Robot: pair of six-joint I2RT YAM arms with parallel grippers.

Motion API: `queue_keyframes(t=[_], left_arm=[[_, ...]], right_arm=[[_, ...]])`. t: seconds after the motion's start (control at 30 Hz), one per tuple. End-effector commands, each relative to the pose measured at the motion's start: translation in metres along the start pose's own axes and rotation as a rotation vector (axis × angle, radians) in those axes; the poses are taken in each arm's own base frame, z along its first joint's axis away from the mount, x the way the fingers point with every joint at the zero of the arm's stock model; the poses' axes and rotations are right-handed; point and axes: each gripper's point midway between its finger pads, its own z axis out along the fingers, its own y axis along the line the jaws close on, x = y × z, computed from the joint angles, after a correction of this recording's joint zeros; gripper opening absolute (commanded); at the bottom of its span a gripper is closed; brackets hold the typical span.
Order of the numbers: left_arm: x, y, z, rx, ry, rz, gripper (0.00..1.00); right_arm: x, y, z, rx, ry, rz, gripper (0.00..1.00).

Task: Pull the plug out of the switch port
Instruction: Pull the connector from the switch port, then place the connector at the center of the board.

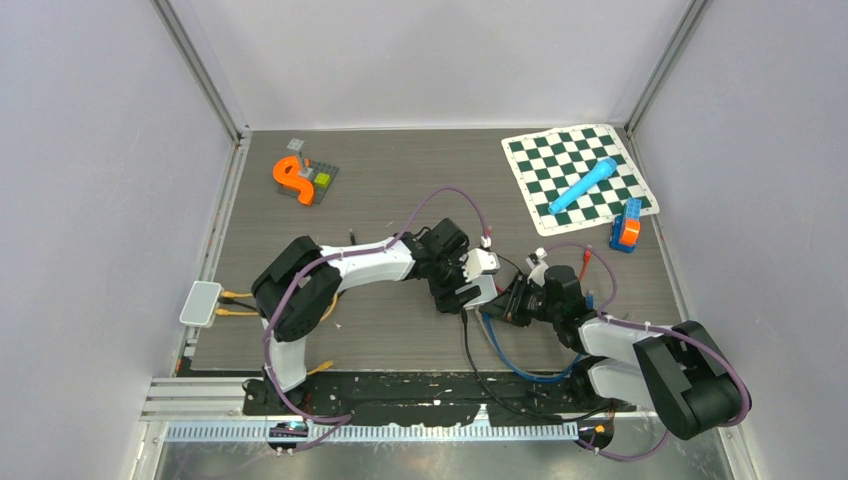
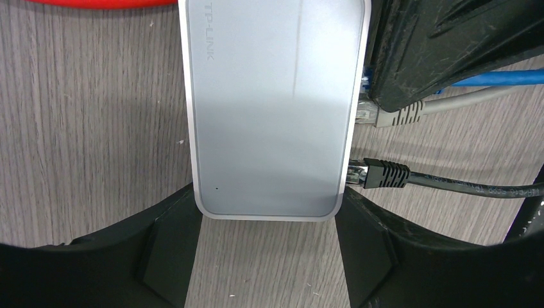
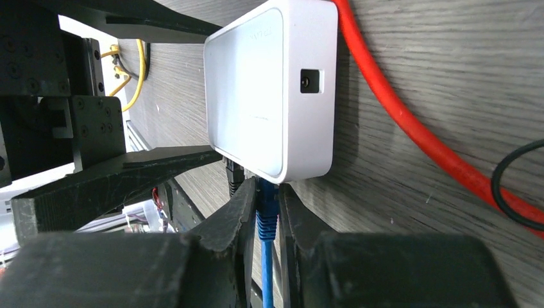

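Note:
The white switch (image 1: 481,275) lies mid-table, and my left gripper (image 1: 468,288) clamps it across its width. In the left wrist view both fingers (image 2: 173,231) press the switch (image 2: 276,109) at its near corners. Along its right side a black plug (image 2: 382,173) and a grey plug (image 2: 391,115) sit in ports. My right gripper (image 3: 266,192) is shut on the blue plug (image 3: 267,215), which is still seated in the switch (image 3: 256,96). In the top view the right gripper (image 1: 508,303) meets the switch from the right.
A red cable (image 3: 398,115) runs past the switch's right end. A black cable (image 1: 466,345) and a blue cable (image 1: 510,360) trail toward the near edge. At the back right a checkered mat (image 1: 600,150) carries a blue cylinder (image 1: 583,185). An orange piece (image 1: 292,178) sits back left; a second switch (image 1: 200,303) at the left edge.

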Motion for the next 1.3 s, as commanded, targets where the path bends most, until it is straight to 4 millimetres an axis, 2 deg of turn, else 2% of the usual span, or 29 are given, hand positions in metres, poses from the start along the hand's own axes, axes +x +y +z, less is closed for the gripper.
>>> queue_keyframes(t=[0.0, 0.07, 0.23, 0.3, 0.4, 0.47, 0.57, 0.73, 0.77, 0.83, 0.97, 1.1, 1.23, 1.27], left_arm=[[0.015, 0.01, 0.0, -0.029, 0.065, -0.037, 0.46], [0.014, 0.01, -0.001, -0.031, 0.063, -0.032, 0.46], [0.013, 0.011, -0.003, -0.033, 0.061, -0.029, 0.46], [0.013, 0.009, -0.003, -0.024, 0.057, -0.027, 0.48], [0.012, 0.008, -0.003, -0.018, 0.05, -0.024, 0.59], [0.011, 0.008, -0.004, -0.021, 0.042, -0.024, 0.71], [0.006, 0.009, -0.006, -0.04, 0.006, -0.028, 0.82], [-0.004, 0.009, -0.012, -0.06, -0.06, -0.039, 0.93], [-0.007, 0.01, -0.014, -0.066, -0.074, -0.041, 0.98], [-0.012, 0.012, -0.018, -0.08, -0.099, -0.047, 0.99], [-0.021, 0.021, -0.033, -0.136, -0.175, -0.07, 1.0], [-0.03, 0.042, -0.057, -0.248, -0.269, -0.148, 0.99], [-0.042, 0.058, -0.085, -0.331, -0.371, -0.2, 0.99], [-0.045, 0.061, -0.093, -0.351, -0.393, -0.207, 1.0]], right_arm=[[0.014, 0.009, -0.004, -0.069, 0.063, 0.034, 0.05], [0.017, 0.014, -0.004, -0.098, 0.082, 0.055, 0.05], [0.02, -0.002, -0.001, -0.032, 0.083, 0.049, 0.05], [0.019, 0.0, -0.003, -0.039, 0.074, 0.033, 0.05], [0.012, 0.005, -0.006, -0.038, 0.046, 0.001, 0.05], [0.001, 0.011, -0.01, -0.028, -0.004, -0.045, 0.05], [-0.018, 0.012, -0.017, 0.03, -0.096, -0.087, 0.05], [-0.043, 0.021, -0.034, 0.08, -0.226, -0.122, 0.05], [-0.048, 0.021, -0.037, 0.091, -0.25, -0.126, 0.05], [-0.055, 0.028, -0.045, 0.097, -0.283, -0.141, 0.05], [-0.083, 0.068, -0.076, 0.064, -0.417, -0.223, 0.05], [-0.112, 0.111, -0.119, 0.043, -0.577, -0.366, 0.05], [-0.127, 0.159, -0.157, 0.011, -0.651, -0.529, 0.05], [-0.131, 0.164, -0.163, 0.019, -0.664, -0.57, 0.05]])
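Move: The right hand already pinches the blue plug in its port, the switch's middle about 5 cm ahead and 2 cm to its left, level with it. Beside the blue plug, the grey plug sits about 2 cm to its left and the black plug 4 cm to its left; the loose red plug lies some 15 cm straight ahead. The left hand grips the switch's left end, the switch's middle about 4 cm to its right, level with it. Right hand draws the blue plug back about 1.5 cm, then up 20 cm; left opens, leaving the switch. ##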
